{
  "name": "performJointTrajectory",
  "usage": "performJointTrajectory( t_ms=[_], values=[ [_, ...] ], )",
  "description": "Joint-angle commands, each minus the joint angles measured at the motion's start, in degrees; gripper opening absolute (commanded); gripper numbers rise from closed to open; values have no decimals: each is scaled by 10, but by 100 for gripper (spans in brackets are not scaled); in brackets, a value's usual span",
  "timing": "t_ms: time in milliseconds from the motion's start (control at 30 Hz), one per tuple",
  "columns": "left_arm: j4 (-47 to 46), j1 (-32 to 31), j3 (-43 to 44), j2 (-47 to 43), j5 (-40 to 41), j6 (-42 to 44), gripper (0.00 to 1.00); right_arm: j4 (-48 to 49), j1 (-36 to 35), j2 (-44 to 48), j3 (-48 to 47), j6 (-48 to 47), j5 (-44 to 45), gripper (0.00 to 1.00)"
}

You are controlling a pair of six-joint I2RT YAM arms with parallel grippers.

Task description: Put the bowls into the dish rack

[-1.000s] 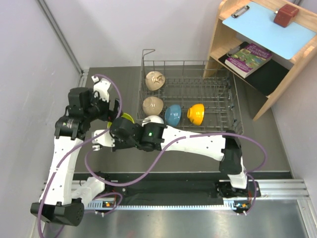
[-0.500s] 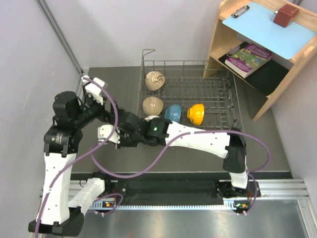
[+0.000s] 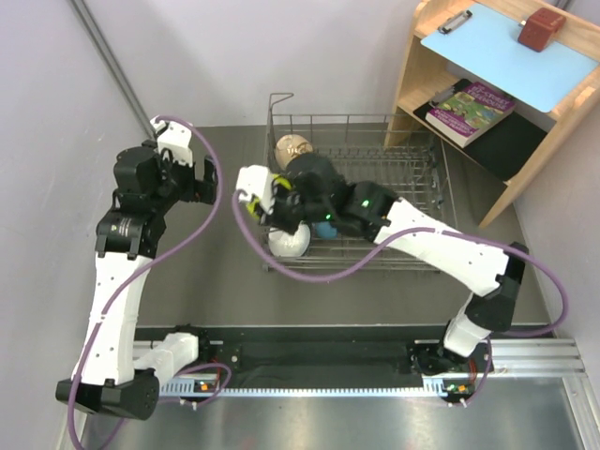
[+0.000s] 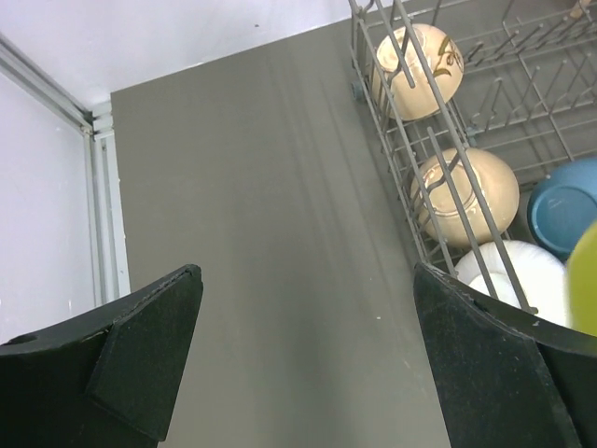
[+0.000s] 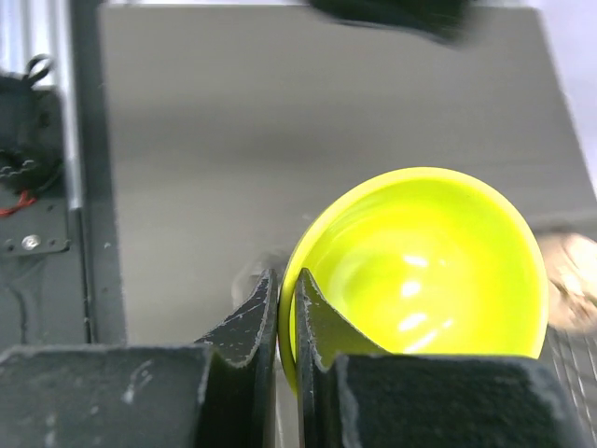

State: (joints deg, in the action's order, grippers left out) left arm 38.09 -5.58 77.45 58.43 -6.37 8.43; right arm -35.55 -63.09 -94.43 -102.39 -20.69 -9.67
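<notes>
My right gripper [image 5: 286,289] is shut on the rim of the yellow-green bowl [image 5: 420,271], one finger inside and one outside. In the top view this gripper [image 3: 265,199] hangs over the front left corner of the wire dish rack [image 3: 412,150]. Inside the rack stand two beige bowls [image 4: 417,58] [image 4: 466,194], a white bowl [image 3: 289,242] and a blue bowl [image 4: 564,205]. The right arm covers the orange bowl. My left gripper [image 3: 208,180] is open and empty above the bare table, left of the rack; its fingers [image 4: 149,345] stand wide apart.
A wooden shelf unit [image 3: 422,56] stands at the back right with a book [image 3: 472,111], a blue clipboard [image 3: 511,42] and a red-brown block [image 3: 541,28]. A wall and metal rail [image 4: 98,215] bound the table on the left. Purple cables loop off both arms.
My right gripper has carried the yellow-green bowl, already held in the air left of the rack, to the right, up to the rack's front left corner. The left arm pulled back, still open.
</notes>
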Motion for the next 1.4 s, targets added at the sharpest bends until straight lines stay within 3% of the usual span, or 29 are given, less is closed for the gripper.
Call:
performJointTrajectory(
  t_ms=[0, 333, 533, 700, 800, 833, 1000, 1033, 1133, 1200, 1367],
  values=[
    [-29, 2, 5, 6, -24, 5, 99, 52, 52, 55, 18, 34, -52, 0],
    [-31, 2, -24, 27, -49, 9, 99, 93, 187, 141, 110, 86, -173, 0],
    [-30, 2, -43, 28, -66, 19, 99, 184, 330, 185, 199, 212, -314, 0],
    [-18, 1, -37, 44, -79, 27, 99, 390, 494, 217, 308, 405, -448, 0],
    [-16, 1, -38, 48, -81, 28, 99, 573, 578, 233, 397, 578, -509, 0],
    [-17, 1, -39, 50, -83, 28, 99, 674, 595, 236, 439, 668, -520, 0],
    [-16, 1, -40, 57, -88, 28, 99, 946, 681, 226, 564, 910, -547, 0],
    [-16, 1, -39, 58, -89, 27, 99, 1041, 688, 213, 579, 984, -548, 0],
    [-15, 1, -39, 60, -94, 26, 99, 1149, 718, 189, 613, 1064, -541, 0],
    [-14, 1, -40, 61, -96, 25, 99, 1151, 741, 183, 619, 1072, -541, 0],
    [-9, 1, -40, 60, -91, 31, 99, 1280, 773, 123, 637, 1167, -553, 0]
  ],
)
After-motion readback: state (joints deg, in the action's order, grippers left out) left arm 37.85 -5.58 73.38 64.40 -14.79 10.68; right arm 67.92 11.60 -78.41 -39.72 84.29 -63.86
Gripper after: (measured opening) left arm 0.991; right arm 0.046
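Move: The open slot in the dish rack, just right of the orange bowl, lies about 35 cm to the right of my right hand, which holds the lime bowl, and some 16 cm ahead. The orange bowl stands about 26 cm right and 15 ahead, the blue bowl 15 right and 15 ahead, the white bowl 6 right and 10 ahead; all sit roughly 22 cm lower. From my empty left hand that slot is about 48 cm right, 5 ahead and 25 below. I swing my right hand across above the dish rack, about 32 cm to the right and 12 cm forward at nearly constant height, towards the open slot, keeping my pinch on the lime bowl's rim. On the way I roll the wrist strongly, some 85 degrees in all, bringing the fingers from pointing down-left to left and forward, slightly up. My open, empty left hand sinks about 6 cm. ##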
